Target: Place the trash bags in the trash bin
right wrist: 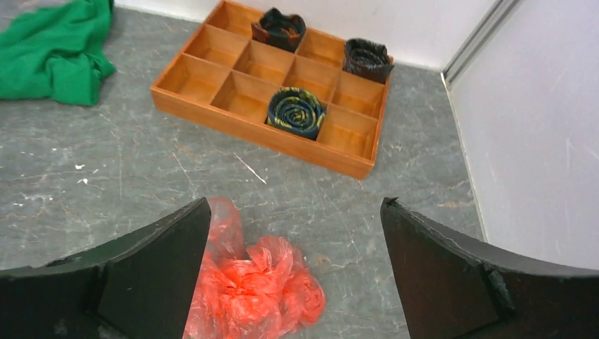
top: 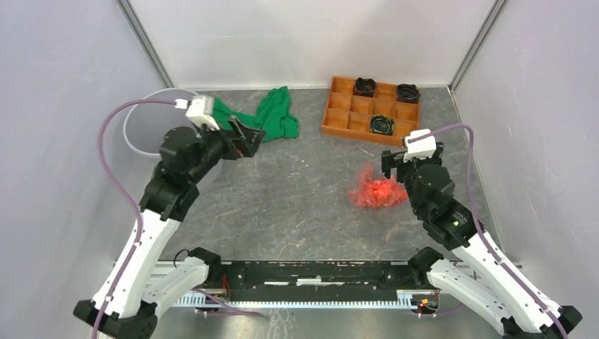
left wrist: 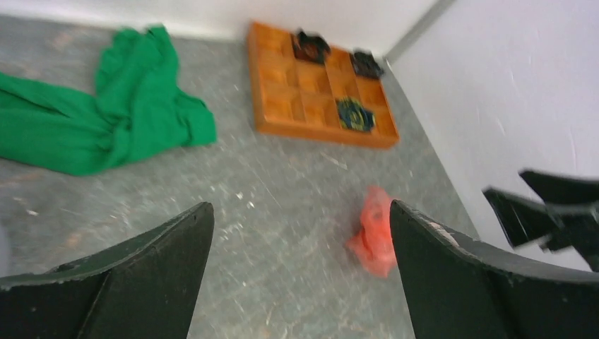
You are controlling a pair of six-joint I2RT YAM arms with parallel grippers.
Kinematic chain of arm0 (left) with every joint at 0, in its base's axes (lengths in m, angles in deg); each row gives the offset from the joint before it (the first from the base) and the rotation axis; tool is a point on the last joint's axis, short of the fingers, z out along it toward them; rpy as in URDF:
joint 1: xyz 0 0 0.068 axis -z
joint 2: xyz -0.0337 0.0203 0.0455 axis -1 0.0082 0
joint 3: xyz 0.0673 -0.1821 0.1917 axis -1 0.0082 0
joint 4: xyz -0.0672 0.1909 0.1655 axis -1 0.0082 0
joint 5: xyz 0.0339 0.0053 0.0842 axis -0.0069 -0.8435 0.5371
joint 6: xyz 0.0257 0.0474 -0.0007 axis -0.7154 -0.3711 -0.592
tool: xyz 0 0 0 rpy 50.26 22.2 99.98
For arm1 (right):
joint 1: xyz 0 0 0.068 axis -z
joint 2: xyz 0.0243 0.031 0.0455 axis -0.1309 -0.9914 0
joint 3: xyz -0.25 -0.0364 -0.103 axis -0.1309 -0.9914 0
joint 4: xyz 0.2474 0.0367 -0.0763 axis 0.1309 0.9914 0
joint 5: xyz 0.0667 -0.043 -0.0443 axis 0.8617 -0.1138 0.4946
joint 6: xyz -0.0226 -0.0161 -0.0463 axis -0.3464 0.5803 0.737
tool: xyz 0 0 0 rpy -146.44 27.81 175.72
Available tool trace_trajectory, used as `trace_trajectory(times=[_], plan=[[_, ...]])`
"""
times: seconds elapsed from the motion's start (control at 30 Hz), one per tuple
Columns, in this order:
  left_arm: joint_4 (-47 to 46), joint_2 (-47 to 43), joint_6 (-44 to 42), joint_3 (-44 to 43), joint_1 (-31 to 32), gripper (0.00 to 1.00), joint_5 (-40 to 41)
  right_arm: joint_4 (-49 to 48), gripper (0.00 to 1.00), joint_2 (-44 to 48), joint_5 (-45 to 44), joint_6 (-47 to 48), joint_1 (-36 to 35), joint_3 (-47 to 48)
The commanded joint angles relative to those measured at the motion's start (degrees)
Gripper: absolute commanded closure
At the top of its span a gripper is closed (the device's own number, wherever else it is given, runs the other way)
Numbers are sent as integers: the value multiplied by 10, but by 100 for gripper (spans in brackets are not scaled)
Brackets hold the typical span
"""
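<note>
The red-orange trash bag (top: 374, 189) lies crumpled on the grey table, right of centre. My right gripper (top: 395, 164) is open well above and beside it. In the right wrist view the bag (right wrist: 261, 289) sits low between the fingers, against the left one, with the gripper (right wrist: 295, 205) empty. The light grey trash bin (top: 127, 127) stands at the far left, mostly hidden behind my left arm. My left gripper (top: 247, 138) is open and empty, raised near the bin. In its view (left wrist: 298, 212) the bag (left wrist: 374, 229) lies far off by the right finger.
A green cloth (top: 272, 116) lies at the back centre. An orange-brown compartment tray (top: 332, 116) with three rolled dark items stands at the back right. Walls close in the left, back and right sides. The cloth (left wrist: 120, 113) and tray (right wrist: 247, 127) also show in the wrist views.
</note>
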Motion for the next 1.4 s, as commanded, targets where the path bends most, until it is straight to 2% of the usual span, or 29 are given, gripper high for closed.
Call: trace_trajectory(times=[0.0,0.17,0.33,0.57,0.73,0.93,1.13,1.2,1.33,1.37], plan=[[-65,13,-16,44,69,0,11,-44,2,-12,7,-27,20,-30],[-99,9,-2,114,131,0,10,-74,2,-35,37,-52,35,-68],[-133,-19,19,189,164,0,0,-108,2,-70,71,-87,43,-94],[-147,-49,33,256,180,0,1,-34,2,-203,102,-221,47,-35],[-150,-48,35,269,183,0,-4,-46,2,-262,140,-269,32,-24],[-158,-52,39,275,183,0,-6,-22,2,-306,46,-259,-38,4],[-159,-43,34,272,184,0,-11,12,2,-341,-74,-246,-154,36],[-157,-39,32,270,184,0,-14,52,2,-374,-119,-249,-185,59],[-153,-43,31,275,184,0,-8,162,2,-454,-279,-285,-217,87],[-149,-45,31,275,184,0,-7,178,7,-473,-296,-288,-217,91]])
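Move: The red trash bag is about 5 cm to the left of my right hand, about level with it fore and aft, and some 26 cm below. The orange divided box stands about 23 cm beyond the bag in line with it, its nearest black roll 18 cm beyond and a little right. From my left hand the bag is about 36 cm to the right; the green cloth is 21 cm ahead, and the bin 21 cm left and 5 cm ahead. I sink my right hand about 16 cm toward the red bag, easing 3 cm forward and back again, then sweep it some 13 cm left across above the bag as the fingers tip down about 25 degrees, staying wide open. Meanwhile my open left hand drops 15 cm, shifts 8 cm right and 5 cm back, turns clockwise, then holds still. ##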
